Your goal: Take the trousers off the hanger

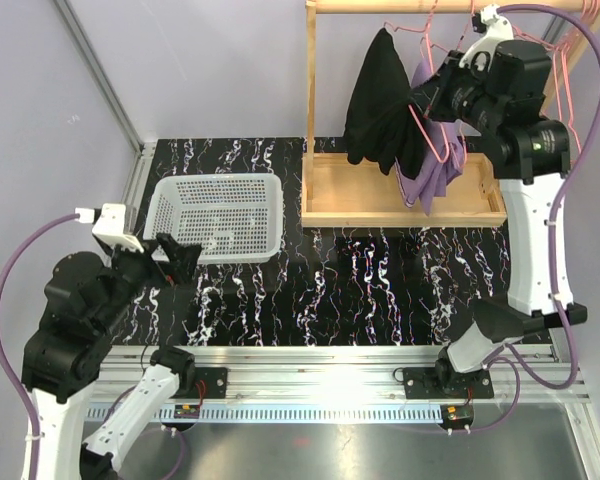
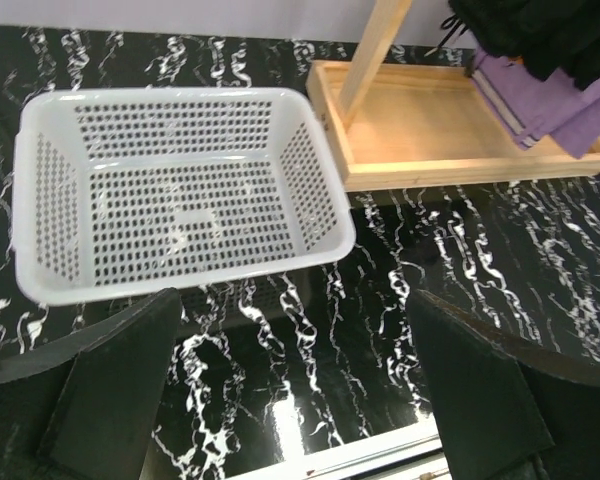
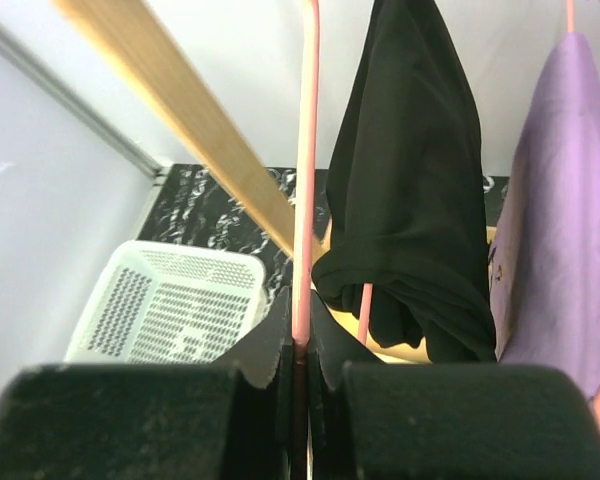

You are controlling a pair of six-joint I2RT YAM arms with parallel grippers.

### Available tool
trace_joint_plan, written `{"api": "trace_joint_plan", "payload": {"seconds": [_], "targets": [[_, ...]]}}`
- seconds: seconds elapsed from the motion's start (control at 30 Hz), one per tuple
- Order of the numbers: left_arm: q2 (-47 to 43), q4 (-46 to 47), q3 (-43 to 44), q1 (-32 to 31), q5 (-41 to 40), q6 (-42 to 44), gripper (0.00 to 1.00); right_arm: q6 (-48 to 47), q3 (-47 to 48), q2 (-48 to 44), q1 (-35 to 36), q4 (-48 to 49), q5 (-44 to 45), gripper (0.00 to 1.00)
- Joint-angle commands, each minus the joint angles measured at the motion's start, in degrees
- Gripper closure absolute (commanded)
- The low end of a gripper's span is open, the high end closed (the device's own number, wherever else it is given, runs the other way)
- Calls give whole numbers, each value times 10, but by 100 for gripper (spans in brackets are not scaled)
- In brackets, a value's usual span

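Note:
The black trousers [image 1: 378,100] are draped over a pink wire hanger [image 1: 429,133] that hangs from the wooden rail. The light purple garment [image 1: 436,178] hangs just to their right. My right gripper [image 1: 422,100] is raised at the rack, shut on the hanger's pink wire [image 3: 305,150]. In the right wrist view the wire runs straight up out of the gripper [image 3: 298,335], with the black trousers [image 3: 410,180] and the light purple garment [image 3: 560,220] to its right. My left gripper [image 1: 180,258] is open and empty, high beside the basket; its own view shows the gripper [image 2: 292,335] over bare table.
A white perforated basket [image 1: 216,217] stands on the black marbled table at the left. The wooden rack has a tray base [image 1: 400,215], an upright post [image 1: 310,100] and a top rail [image 1: 380,6]. More pink hangers [image 1: 570,90] hang at the far right.

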Motion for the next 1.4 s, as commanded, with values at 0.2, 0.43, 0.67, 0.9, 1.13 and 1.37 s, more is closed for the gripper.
{"api": "trace_joint_plan", "payload": {"seconds": [0.2,0.43,0.67,0.9,1.13,1.37], "targets": [[92,72,104,-3,103,4,1,14,-26,-110,2,97,-74,100],[150,125,139,-7,132,-8,1,36,-124,-180,2,123,-116,100],[220,141,186,-113,29,16,1,72,-236,-264,3,185,-165,100],[332,159,236,-339,-184,76,1,98,-346,-322,2,234,-178,100],[409,272,256,-483,-244,106,1,154,-409,-363,3,288,-185,100],[483,380,256,-506,-251,122,1,174,-386,-370,2,272,-165,100]]}}
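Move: The right hand has one side of the pink hanger between its shut fingers; the black trousers draped on this hanger lie about 10 cm ahead, 6 cm left and 7 cm lower. From that hand the purple trousers are some 10 cm ahead, 5 cm right and 10 cm below, and the rack's left post 15 cm ahead and 21 cm left. For the empty left hand, the black trousers are roughly 25 cm ahead, 40 cm right and 8 cm higher; the white basket sits 23 cm straight ahead, 22 cm below. Keeping its pinch on the hanger, the right hand draws it back about 15 cm, away from the rack, rising a little before sinking slightly below its starting height, while it swings counter-clockwise and its left side tips up by some 20 degrees. Meanwhile the left hand, fingers still wide open, first rises with some forward travel, then sweeps right across the front of the rack, almost 30 cm in all, turning about 30 degrees clockwise to point towards the black trousers and stopping short of them without a visible touch. ##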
